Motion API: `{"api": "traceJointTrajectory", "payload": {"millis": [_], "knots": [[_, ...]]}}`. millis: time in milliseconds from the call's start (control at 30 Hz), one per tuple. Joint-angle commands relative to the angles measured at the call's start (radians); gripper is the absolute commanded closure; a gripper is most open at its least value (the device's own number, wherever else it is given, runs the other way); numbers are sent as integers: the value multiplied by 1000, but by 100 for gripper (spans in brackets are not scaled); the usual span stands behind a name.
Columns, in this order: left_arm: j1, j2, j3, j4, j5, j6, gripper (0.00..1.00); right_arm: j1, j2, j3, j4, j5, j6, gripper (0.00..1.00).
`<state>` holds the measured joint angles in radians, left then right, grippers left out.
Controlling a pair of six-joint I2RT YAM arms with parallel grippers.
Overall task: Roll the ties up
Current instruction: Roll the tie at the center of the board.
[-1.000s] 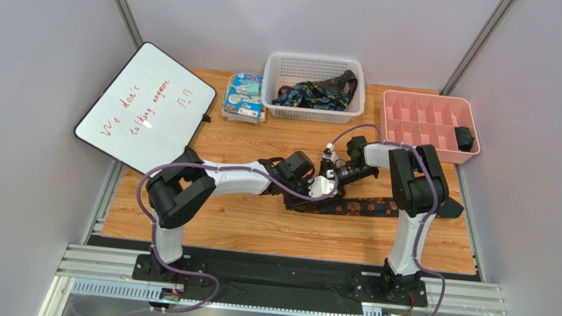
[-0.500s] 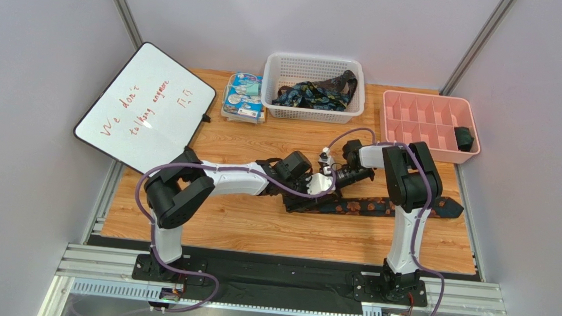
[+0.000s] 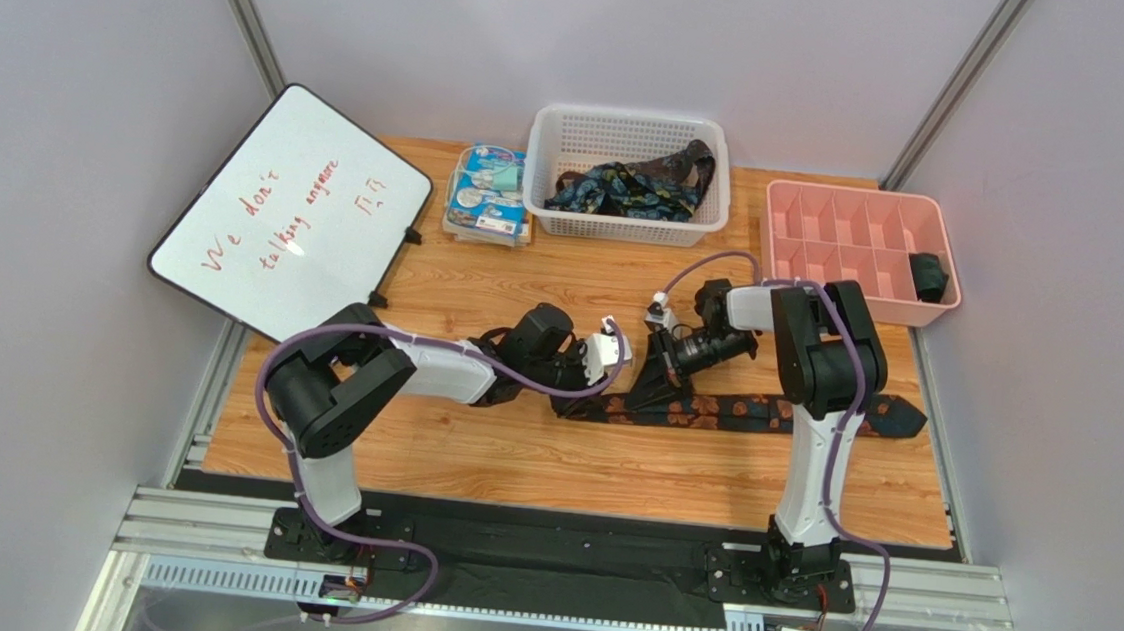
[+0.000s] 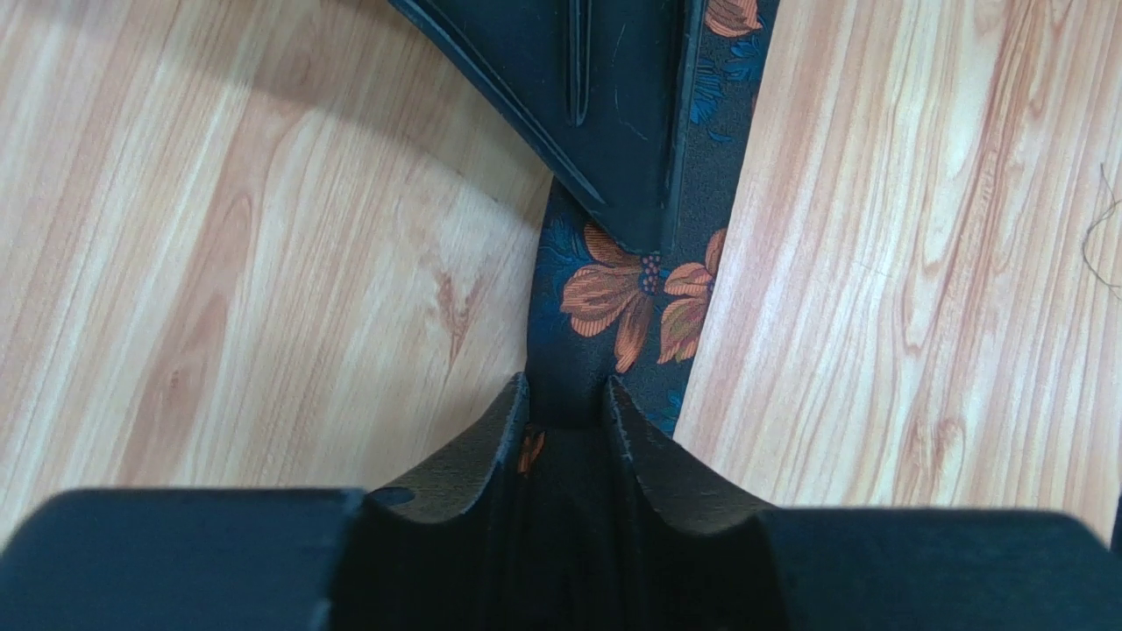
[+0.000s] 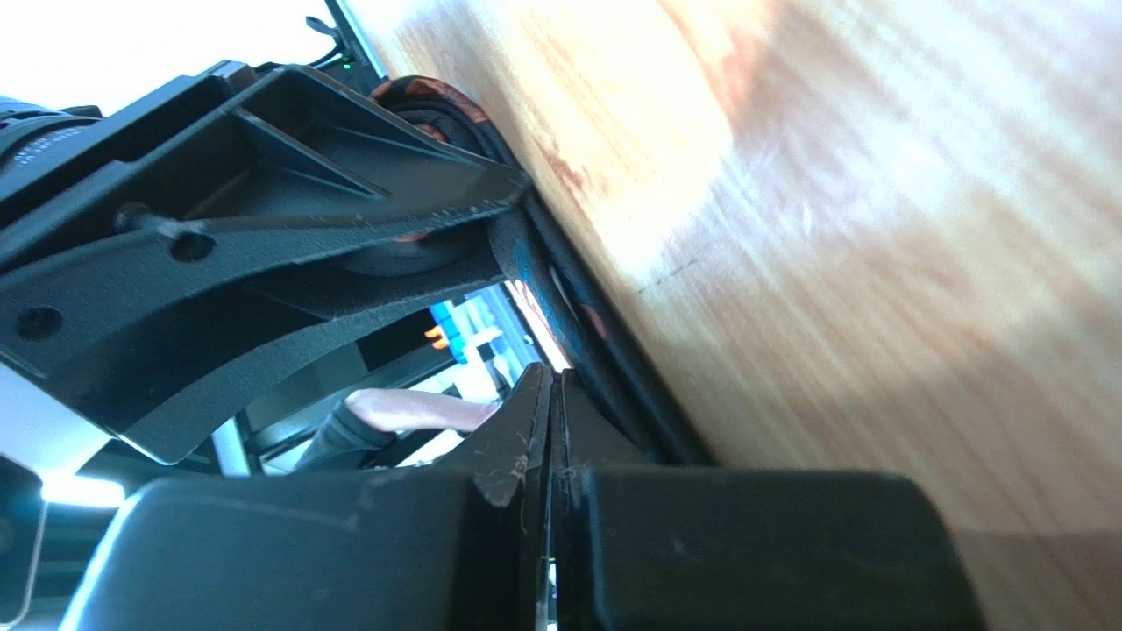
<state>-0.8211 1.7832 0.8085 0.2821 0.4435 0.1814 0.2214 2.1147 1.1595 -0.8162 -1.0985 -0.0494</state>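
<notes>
One of the ties [image 3: 757,411], dark with orange flowers, lies stretched across the table from the middle to the right edge. My left gripper [image 3: 602,361] is at its left end. In the left wrist view the left gripper [image 4: 569,395] is shut on a narrow fold of the tie [image 4: 619,283]. My right gripper [image 3: 648,390] points down at the tie just right of the left one, shut, with its black fingers [image 4: 593,92] resting on the fabric. In the right wrist view the right gripper [image 5: 553,381] shows nothing between its pads, and the tie's dark edge [image 5: 599,349] runs beside the tips.
A white basket [image 3: 632,123] at the back holds more ties [image 3: 631,186]. A pink divided tray [image 3: 846,233] at the back right has a dark roll [image 3: 928,277] in one compartment. A blue-white packet [image 3: 488,190] and a whiteboard [image 3: 289,219] lie at the back left.
My left gripper has moved left along the table with the tie's end in it. The right gripper has hardly moved.
</notes>
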Motion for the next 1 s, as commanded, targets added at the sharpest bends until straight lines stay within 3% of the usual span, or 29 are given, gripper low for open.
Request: {"api": "traceJointTrajectory", "payload": {"millis": [0, 67, 267, 567, 667, 800, 967], "knots": [[-9, 45, 11, -50, 5, 52, 75, -5, -28, 20, -64, -29, 34, 99], [-9, 48, 0, -61, -2, 58, 79, 2, -29, 40, -73, -50, 36, 98], [-29, 35, -14, -77, -25, 84, 78, 39, -35, 60, -89, -55, 43, 84], [-49, 24, -9, -113, -31, 125, 73, 61, 14, 49, -15, 89, 121, 85], [-47, 31, 3, -126, -26, 128, 75, 50, 39, 48, -34, 34, 106, 87], [-49, 36, 3, -141, -8, 125, 76, 36, -41, 25, 21, 12, 114, 75], [-47, 22, 0, -144, -8, 118, 66, 42, -47, 37, 28, 23, 137, 72]]}}
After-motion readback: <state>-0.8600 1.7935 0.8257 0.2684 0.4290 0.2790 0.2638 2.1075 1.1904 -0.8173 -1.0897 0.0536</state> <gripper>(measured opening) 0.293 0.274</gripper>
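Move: The tie roll already sits between the left finger pads, right at that hand's point. From the right hand it lies about 6 cm to the left, roughly level fore-and-aft and 1 cm lower. The tie's flat run stretches to the right, its middle some 23 cm right of the left hand and 2 cm lower. The white basket stands about 30 cm ahead of the left hand and 4 cm to its right. Lift the closed right gripper about 1.5 cm off the flat tie just beside the roll, swing it about 1.5 cm left towards the left fingers, then let it sink about halfway back while its fingers part roughly a quarter. Keep the left fingers around the roll and ease it about 1 cm to the right along the tie, drifting slightly back. ##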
